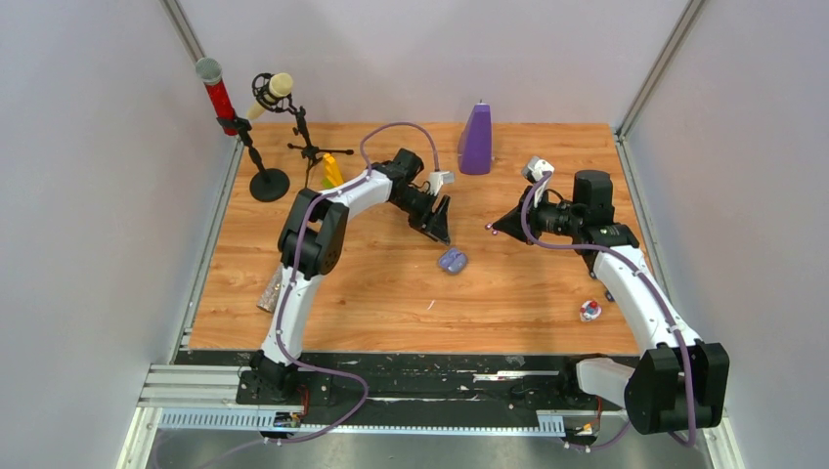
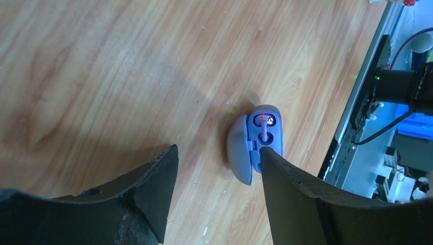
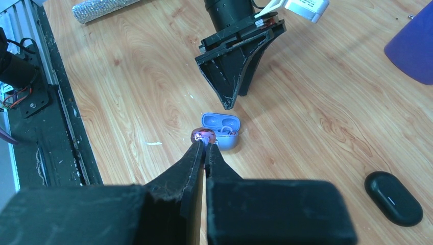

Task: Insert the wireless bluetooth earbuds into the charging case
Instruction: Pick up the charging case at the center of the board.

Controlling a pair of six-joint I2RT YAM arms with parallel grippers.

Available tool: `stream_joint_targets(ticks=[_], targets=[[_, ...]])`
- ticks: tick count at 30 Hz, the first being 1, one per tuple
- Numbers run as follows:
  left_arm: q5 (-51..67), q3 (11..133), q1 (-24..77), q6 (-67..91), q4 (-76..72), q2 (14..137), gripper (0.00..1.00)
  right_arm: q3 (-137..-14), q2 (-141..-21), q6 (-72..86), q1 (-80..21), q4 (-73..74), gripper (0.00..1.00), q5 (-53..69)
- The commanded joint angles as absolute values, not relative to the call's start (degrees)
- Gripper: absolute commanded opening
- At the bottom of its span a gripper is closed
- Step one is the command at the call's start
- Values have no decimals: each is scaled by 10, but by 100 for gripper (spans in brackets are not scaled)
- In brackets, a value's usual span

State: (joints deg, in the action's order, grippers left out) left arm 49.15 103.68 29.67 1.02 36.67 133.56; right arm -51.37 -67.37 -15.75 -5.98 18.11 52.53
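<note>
A pale purple charging case (image 1: pixel 452 260) lies open on the wooden table. Its lid (image 2: pixel 237 153) is folded out to one side, and one pale purple earbud (image 2: pixel 265 122) sits in its base, lit red. My left gripper (image 2: pixel 219 155) hangs open just above and behind the case (image 2: pixel 255 145), with one fingertip (image 2: pixel 270 161) overlapping the case's near end and nothing between the jaws. My right gripper (image 3: pixel 205 143) is shut on a second glossy earbud (image 3: pixel 202 136), held in the air to the right of the case (image 3: pixel 222 130). From above, this gripper (image 1: pixel 492 228) is level with the left gripper (image 1: pixel 440 227).
A black oval case (image 3: pixel 393 198) lies shut on the table. A tall purple object (image 1: pixel 476 140) stands at the back. Two microphone stands (image 1: pixel 269 181) are at the back left. A silver roll (image 1: pixel 271 290) lies at the left edge, and a small red-and-white item (image 1: pixel 589 311) lies front right.
</note>
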Motion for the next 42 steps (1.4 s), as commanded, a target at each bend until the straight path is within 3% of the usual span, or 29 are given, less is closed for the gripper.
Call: stream_joint_targets(ticks=[1, 19, 27, 42], targets=[[487, 1049, 310, -23, 413, 1347, 69, -523, -656, -170, -61, 165, 0, 531], [467, 1029, 330, -8, 398, 1346, 58, -522, -655, -168, -61, 166, 0, 536], [479, 1028, 330, -3, 391, 1349, 42, -523, -656, -168, -61, 165, 0, 536], [486, 1032, 342, -3, 400, 1347, 40, -523, -658, -168, -61, 165, 0, 533]])
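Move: The charging case, its open lid on the far side, sits about 4 cm back from my left hand, 2 cm to its right and some 3 cm below. The black case is about 6 cm ahead of this hand and 18 cm to its right; the purple stand is roughly 18 cm ahead and 6 cm right. From my right hand, which is holding an earbud, the charging case is about 9 cm to the left, level with it fore and aft, and some 17 cm below. I draw my left hand back about 3 cm towards the charging case, easing roughly 1 cm right and 1 cm down, with fingers still slanting down to the right. As I travel and settle I narrow my fingers from about two-thirds open to some 40 percent, bringing them astride the upright lid, one beyond it and one over the hinge side; no firm pinch can be made out yet. ##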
